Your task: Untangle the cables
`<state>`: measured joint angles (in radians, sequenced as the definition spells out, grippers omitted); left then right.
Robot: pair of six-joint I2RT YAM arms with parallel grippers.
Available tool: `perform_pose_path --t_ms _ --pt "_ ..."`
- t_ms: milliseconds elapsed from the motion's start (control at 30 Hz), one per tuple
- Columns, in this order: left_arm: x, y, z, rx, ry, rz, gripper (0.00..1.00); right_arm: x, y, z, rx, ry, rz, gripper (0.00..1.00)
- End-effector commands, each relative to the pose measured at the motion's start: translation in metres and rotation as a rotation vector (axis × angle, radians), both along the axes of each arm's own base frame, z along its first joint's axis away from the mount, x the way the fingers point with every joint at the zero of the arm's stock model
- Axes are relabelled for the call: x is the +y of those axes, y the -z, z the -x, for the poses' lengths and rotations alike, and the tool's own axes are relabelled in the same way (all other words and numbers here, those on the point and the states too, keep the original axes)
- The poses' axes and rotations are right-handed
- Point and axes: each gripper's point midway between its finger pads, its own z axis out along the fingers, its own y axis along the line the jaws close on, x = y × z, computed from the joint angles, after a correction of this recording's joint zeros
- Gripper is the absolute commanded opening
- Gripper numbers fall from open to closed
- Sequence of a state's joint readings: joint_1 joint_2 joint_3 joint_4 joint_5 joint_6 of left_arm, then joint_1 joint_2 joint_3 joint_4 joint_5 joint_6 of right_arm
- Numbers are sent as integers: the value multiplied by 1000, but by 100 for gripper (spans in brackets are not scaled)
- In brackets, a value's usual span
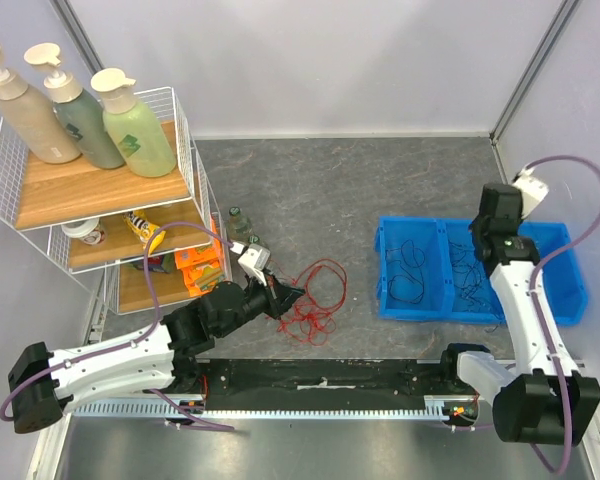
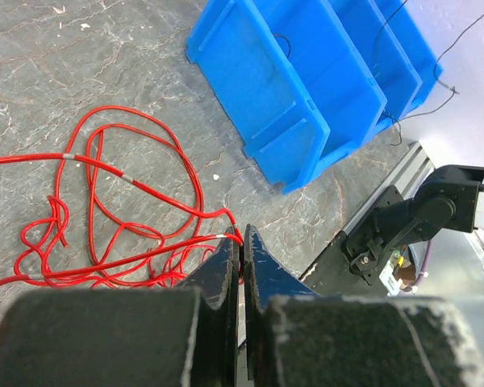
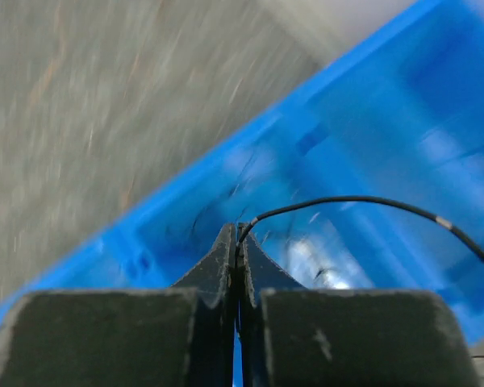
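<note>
Loose loops of red cable (image 1: 315, 297) (image 2: 129, 201) lie on the grey table beside my left gripper (image 1: 292, 296) (image 2: 243, 234), whose jaws are shut on a strand of it at their tips. My right gripper (image 3: 239, 230) hangs over the blue bin (image 1: 565, 270) (image 3: 363, 145), shut on a thin black cable (image 3: 363, 201) that runs off to the right. More black cables (image 1: 412, 268) lie in the bin's compartments. In the top view the right gripper itself is hidden under its wrist (image 1: 500, 225).
A white wire shelf (image 1: 95, 190) with three pump bottles and small packets stands at the back left. A black strip and a metal rail (image 1: 320, 385) run along the near edge between the arm bases. Purple hoses (image 1: 580, 200) loop off both arms.
</note>
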<state>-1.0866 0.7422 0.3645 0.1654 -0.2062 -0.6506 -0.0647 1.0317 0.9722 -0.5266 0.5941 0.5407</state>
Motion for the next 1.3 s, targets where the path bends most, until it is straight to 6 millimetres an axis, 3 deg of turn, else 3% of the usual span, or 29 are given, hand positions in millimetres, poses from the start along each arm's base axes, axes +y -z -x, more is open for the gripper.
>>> perform_pose_path --t_ms 0,100,233,333,500,600,667,767,867,967,1100,1167,1267 --pt "-3 -26 -5 -66 5 14 2 94 54 -18 -23 -402 -350 0" --pt "-4 -31 -5 -74 8 17 2 105 42 -8 -56 -475 -358 0" --pt "-5 -35 -6 -82 7 21 2 100 -18 -7 -179 -479 -293 0" --pt "-8 -40 -8 -90 9 20 2 88 -59 -18 -259 -438 -242 0" --pt "-10 -44 -7 -85 19 22 2 94 -136 -45 -427 -486 -232 0" --pt "-7 -42 -5 -73 13 22 2 95 -164 -53 -510 -486 -233 0" --pt "-4 -43 -5 -74 6 29 2 88 -164 -57 -512 -454 -217 0" --pt "-1 -43 -4 -72 1 35 2 80 -143 -57 -485 -417 -203 0" --pt "1 -42 -4 -74 -4 37 2 66 -116 -39 -483 -332 -199 0" --pt "0 -39 -4 -74 -1 27 2 34 -88 -4 -442 -119 -160 0" --pt "-2 -37 -5 -79 3 21 2 5 -46 30 -376 70 -100 0" --pt "-4 -38 -5 -82 8 22 2 10 -34 27 -342 32 -103 0" --pt "-8 -38 -6 -80 15 24 2 58 -37 -15 -332 -288 -180 0"
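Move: My right hand, with the black cable in its shut fingers, is over the blue bin: the middle compartment, where black loops lie, is level with it, about 3 cm to its right and some 18 cm below. The left compartment is level too, about 13 cm to the left, and the empty right one roughly 18 cm to the right. From my left hand, the middle compartment is some 41 cm right, 13 cm ahead and 14 cm below. I shake the held black cable over the bin with my right hand: a fast swing down and left, each about 9 cm, then a sweep some 23 cm up and a little forward as the fingers turn left and tip upward, then down, back and right again. My fingers stay shut. My left hand keeps its pinch on the red cable and rises a couple of centimetres. ##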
